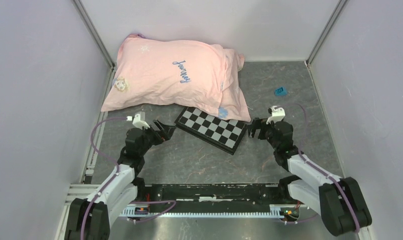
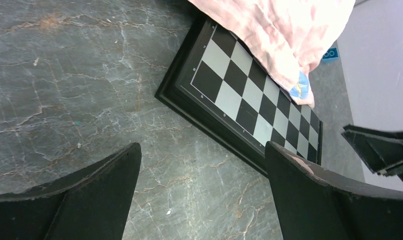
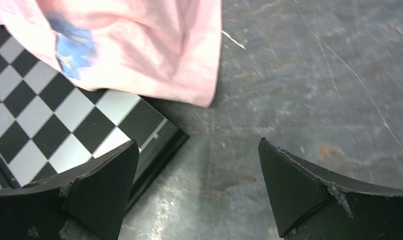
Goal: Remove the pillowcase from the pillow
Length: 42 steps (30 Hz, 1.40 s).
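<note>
The pale pink pillowcase (image 1: 164, 77) with blue "Journey" lettering lies at the back left and still covers the pillow, which is hidden inside it. Its loose open end (image 1: 234, 97) drapes over the far edge of the checkered board (image 1: 213, 129). That end shows in the left wrist view (image 2: 284, 35) and in the right wrist view (image 3: 154, 55). My left gripper (image 1: 164, 131) is open and empty, just left of the board's near corner. My right gripper (image 1: 254, 129) is open and empty, just right of the board, near the fabric's lower corner.
A small blue object (image 1: 280, 91) lies on the grey marbled floor at the back right. White walls close in the left, right and back sides. The checkered board (image 2: 249, 100) lies tilted between the two grippers.
</note>
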{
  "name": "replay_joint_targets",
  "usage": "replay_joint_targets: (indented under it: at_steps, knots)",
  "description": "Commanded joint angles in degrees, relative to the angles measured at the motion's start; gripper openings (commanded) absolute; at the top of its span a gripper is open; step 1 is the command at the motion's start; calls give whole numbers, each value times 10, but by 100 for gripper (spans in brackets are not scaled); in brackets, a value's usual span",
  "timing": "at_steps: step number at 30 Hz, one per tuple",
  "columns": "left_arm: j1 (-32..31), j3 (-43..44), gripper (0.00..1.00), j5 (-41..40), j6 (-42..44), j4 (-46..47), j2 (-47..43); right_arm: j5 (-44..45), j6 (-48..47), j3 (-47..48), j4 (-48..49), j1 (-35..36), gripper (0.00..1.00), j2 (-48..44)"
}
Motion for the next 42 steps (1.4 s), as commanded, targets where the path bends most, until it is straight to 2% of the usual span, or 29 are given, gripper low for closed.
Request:
replay_joint_targets:
  at_steps: [1,6,11,18,21,24,26,30,31,34,39,42]
  knots:
    - [-2,15,100,32,10,39,1,-79,-26,63,48,2,98,62]
    - [-2,15,100,42,9,45,1,-115,-27,121,100,19,98,166]
    - [-2,14,100,53,10,51,8,-130,-42,213,104,43,98,272]
    - [-4,15,100,67,10,67,24,-116,-61,342,71,50,88,381]
    - [-5,17,100,71,11,71,34,-116,-65,380,55,50,78,417]
    - [-6,20,100,75,12,74,40,-119,-63,392,61,50,64,435]
    - [-7,22,100,77,14,76,42,-122,-61,394,65,50,49,438]
    - [-22,28,99,96,35,82,46,-141,-60,393,68,51,6,427]
    - [-30,30,99,88,38,82,47,-142,-62,388,70,52,0,419]
    - [-55,47,97,66,38,70,48,-136,-78,366,75,61,0,379]
    - [-130,139,97,-45,59,-67,32,-131,-95,348,55,80,0,301]
    - [-156,185,96,-81,46,-113,29,-130,-104,345,26,100,0,257]
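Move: The right hand's target is the pillowcase fold at the pillow's right end, about 14 cm ahead and 12 cm to its left, roughly at its height. The flap's blue patch is some 6 cm ahead and 14 cm left, and its loose corner about 4 cm ahead and 4 cm left; the chessboard's middle is level and 17 cm left, all about 6 cm lower. From the left hand, the fold is roughly 14 cm ahead and 24 cm right. The right hand sweeps open about 14 cm forward and 12 cm left over the loose flap to the pillowcase fold, turning some 20 degrees counter-clockwise, then shuts on the fold, pinches it between the fingertips and raises it about 5 cm while easing back a couple of centimetres. The left hand, fingers still open, drifts right and then rises more quickly, about 6 cm right and 4 cm up in all, towards the held cloth. ##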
